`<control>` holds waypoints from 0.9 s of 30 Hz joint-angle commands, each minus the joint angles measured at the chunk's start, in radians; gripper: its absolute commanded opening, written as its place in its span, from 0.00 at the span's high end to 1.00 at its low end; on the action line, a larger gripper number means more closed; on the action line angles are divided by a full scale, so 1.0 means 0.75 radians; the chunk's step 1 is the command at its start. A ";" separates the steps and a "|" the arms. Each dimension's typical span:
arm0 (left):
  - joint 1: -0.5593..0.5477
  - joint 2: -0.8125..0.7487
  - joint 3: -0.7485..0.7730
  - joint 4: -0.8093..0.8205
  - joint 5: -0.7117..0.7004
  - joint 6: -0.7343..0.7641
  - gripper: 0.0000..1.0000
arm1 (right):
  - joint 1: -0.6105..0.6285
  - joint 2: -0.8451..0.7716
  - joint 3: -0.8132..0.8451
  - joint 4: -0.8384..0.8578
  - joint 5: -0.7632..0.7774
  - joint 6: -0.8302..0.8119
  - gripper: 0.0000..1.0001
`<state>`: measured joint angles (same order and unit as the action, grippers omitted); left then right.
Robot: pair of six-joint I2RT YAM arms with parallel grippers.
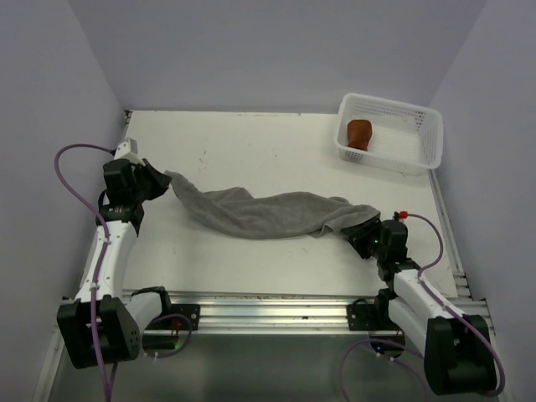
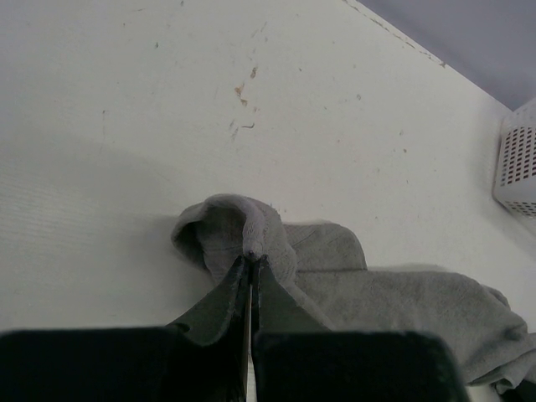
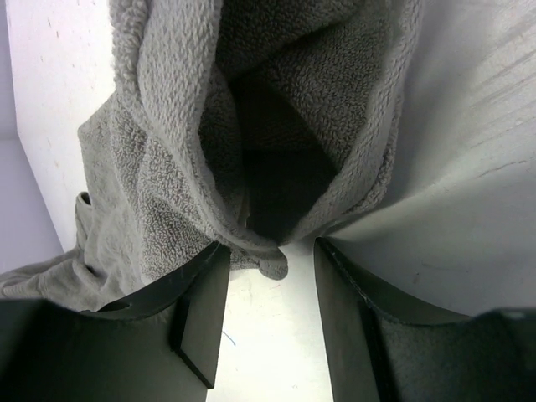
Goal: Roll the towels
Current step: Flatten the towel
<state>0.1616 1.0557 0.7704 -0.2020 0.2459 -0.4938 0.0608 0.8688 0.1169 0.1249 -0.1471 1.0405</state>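
The grey towel (image 1: 260,213) lies crumpled in a long strip across the table, stretched between both arms. My left gripper (image 1: 167,180) is shut on its left corner; in the left wrist view the left gripper (image 2: 251,255) pinches a raised fold of the grey towel (image 2: 402,301). My right gripper (image 1: 362,228) sits at the towel's right end. In the right wrist view the right gripper (image 3: 270,247) has its jaws apart, with the folded grey towel (image 3: 167,167) bunched at the fingertips and draped over the left finger. The rust-brown towel (image 1: 360,134) lies rolled in the basket.
A white mesh basket (image 1: 394,102) stands at the table's far right corner, and the basket's (image 2: 519,167) side shows in the left wrist view. Purple walls close in the table on three sides. A metal rail runs along the near edge.
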 commanded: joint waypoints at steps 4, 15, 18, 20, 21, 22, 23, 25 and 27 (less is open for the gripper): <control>0.003 0.008 0.000 0.065 0.040 0.012 1.00 | 0.011 0.067 -0.033 0.109 0.043 0.038 0.54; 0.003 0.014 0.000 0.065 0.057 0.012 1.00 | 0.031 0.097 -0.029 0.132 0.049 0.100 0.62; 0.003 0.016 0.000 0.067 0.059 0.014 1.00 | 0.033 0.097 -0.013 0.130 0.033 0.118 0.65; 0.003 0.016 0.002 0.065 0.059 0.014 1.00 | 0.035 0.083 0.014 0.102 0.020 0.134 0.67; 0.003 0.016 0.002 0.067 0.059 0.016 1.00 | 0.040 0.051 0.026 0.073 0.020 0.138 0.72; 0.003 0.018 0.002 0.067 0.057 0.014 1.00 | 0.038 0.028 0.038 0.010 0.024 0.143 0.76; 0.003 0.016 0.002 0.065 0.057 0.016 1.00 | 0.040 0.002 0.067 -0.025 0.028 0.145 0.80; 0.003 0.020 0.002 0.063 0.053 0.016 1.00 | 0.042 -0.078 0.098 -0.137 0.041 0.143 0.87; 0.003 0.022 0.004 0.061 0.049 0.016 1.00 | 0.042 -0.115 0.167 -0.233 0.041 0.120 0.90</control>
<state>0.1616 1.0676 0.7704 -0.1967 0.2665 -0.4938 0.0868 0.8288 0.1501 0.0628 -0.1402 1.1313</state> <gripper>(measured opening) 0.013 0.116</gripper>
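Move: The loose tip of the grey towel's right end already stands between the right hand's half-open fingers, about 1 cm ahead and level with them. The white basket's middle is some 24 cm ahead and 9 cm to the right; the rolled brown towel in it sits roughly 24 cm ahead and 1 cm to the right. From the left hand, which still holds the towel's other end up, that right tip lies about 42 cm right, 10 cm back and 15 cm below. The right fingers close from half open to nearly shut and pinch the tip of the towel's right end. While closing, the hand stays low and creeps under 1 cm left, sinking slightly; only at the end does it rise about 2 cm, with barely any wrist turn. The left hand keeps its pinch on the other end and stays in place. ##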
